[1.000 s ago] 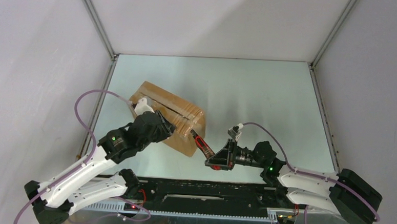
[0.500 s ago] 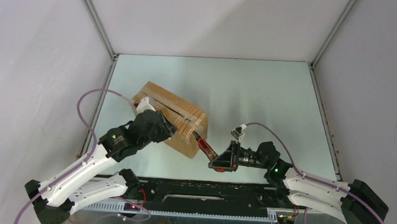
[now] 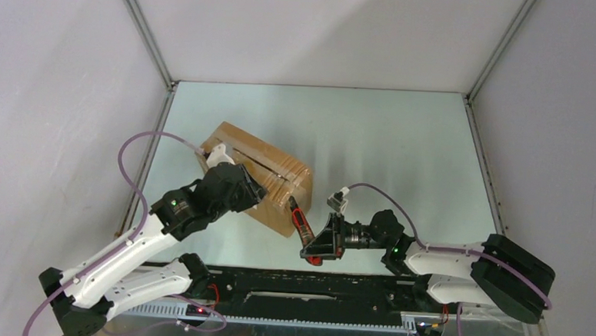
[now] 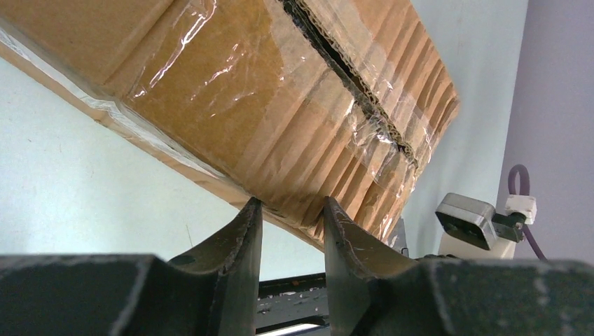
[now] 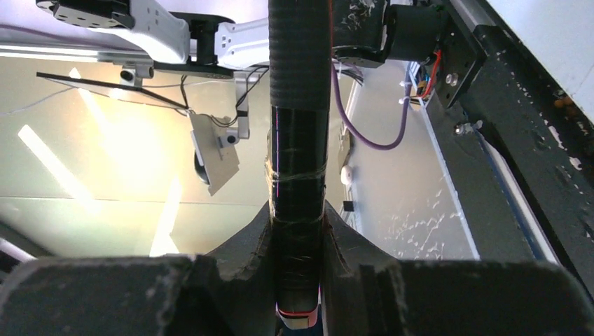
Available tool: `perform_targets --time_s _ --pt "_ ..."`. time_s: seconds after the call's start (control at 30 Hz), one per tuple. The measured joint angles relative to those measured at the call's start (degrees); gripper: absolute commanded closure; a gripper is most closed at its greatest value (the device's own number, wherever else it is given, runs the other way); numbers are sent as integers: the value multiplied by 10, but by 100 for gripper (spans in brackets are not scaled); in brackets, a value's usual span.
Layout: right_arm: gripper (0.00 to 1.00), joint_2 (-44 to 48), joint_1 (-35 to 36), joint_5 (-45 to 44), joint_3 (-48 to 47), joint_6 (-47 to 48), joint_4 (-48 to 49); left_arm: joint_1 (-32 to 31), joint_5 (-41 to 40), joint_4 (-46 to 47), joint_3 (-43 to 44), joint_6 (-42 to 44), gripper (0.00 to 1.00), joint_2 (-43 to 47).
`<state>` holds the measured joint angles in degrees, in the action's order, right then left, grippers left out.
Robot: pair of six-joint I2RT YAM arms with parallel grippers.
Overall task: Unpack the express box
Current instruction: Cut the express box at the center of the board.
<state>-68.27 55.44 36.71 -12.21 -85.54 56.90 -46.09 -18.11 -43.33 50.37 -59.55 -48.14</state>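
Observation:
The express box is a brown cardboard carton lying at an angle on the pale table, left of centre. Clear tape runs over its split flap seam. My left gripper is closed on the box's near top edge. From above the wrist hides its fingers. My right gripper is shut on a black tool with red trim, gripped by the handle. The tool's tip points at the box's near right corner, close to it.
A black rail runs along the near table edge, under both arm bases. White walls with metal posts close in the left, back and right sides. A purple cable loops off each wrist. The right wrist's camera shows just past the box's end.
The right arm has swung left and drawn in, turning the tool while its tip stays close to the box's near right corner. The left gripper stays against the box, almost unmoved.

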Motion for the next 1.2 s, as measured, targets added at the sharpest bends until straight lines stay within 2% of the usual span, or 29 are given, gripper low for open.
perform_targets --time_s 0.13,0.27,0.43,0.7,0.93,1.07,1.2 --pt "100 -19 1 6 -3 -12 26 1 1 3 0 1 100 -2" --pt "100 5 -2 5 -3 -10 -2 1 6 1 3 11 84 -2" --pt "100 80 -2 4 -3 7 -94 12 39 -30 38 40 74 -16" --pt "100 186 -2 -11 -3 50 -237 40 96 -40 43 77 70 -19" --pt "100 271 -14 -55 -13 90 -334 46 115 -64 54 108 48 -16" --pt "100 275 -16 -59 -38 111 -360 46 140 -96 93 137 38 -17" --pt "100 269 -16 -46 -64 135 -370 46 170 -113 150 164 24 -18"
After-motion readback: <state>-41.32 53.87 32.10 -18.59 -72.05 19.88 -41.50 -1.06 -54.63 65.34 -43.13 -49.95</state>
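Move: At the near long edge of the box by its crumpled right end, the left hand has the box's middle about 6 cm ahead, 3 cm to its left and 7 cm lower; the knife blade's tip stands level with it, roughly 8 cm to its right. From the right hand, gripping the knife, the box's middle lies some 18 cm ahead, 16 cm to the left and 7 cm lower; the open seam's right end is about 16 cm ahead and 7 cm left. Keeping hold of the box's near edge, the left hand first draws it back a centimetre or so while turning clockwise about 10 degrees, then spreads its fingers and lifts off some 6 cm, still drifting back. The right hand, still gripping the knife, pulls right about 3 cm and slightly back, then rises nearly 4 cm and eases forward again, tipping the blade end up and clear of the box's right end. ##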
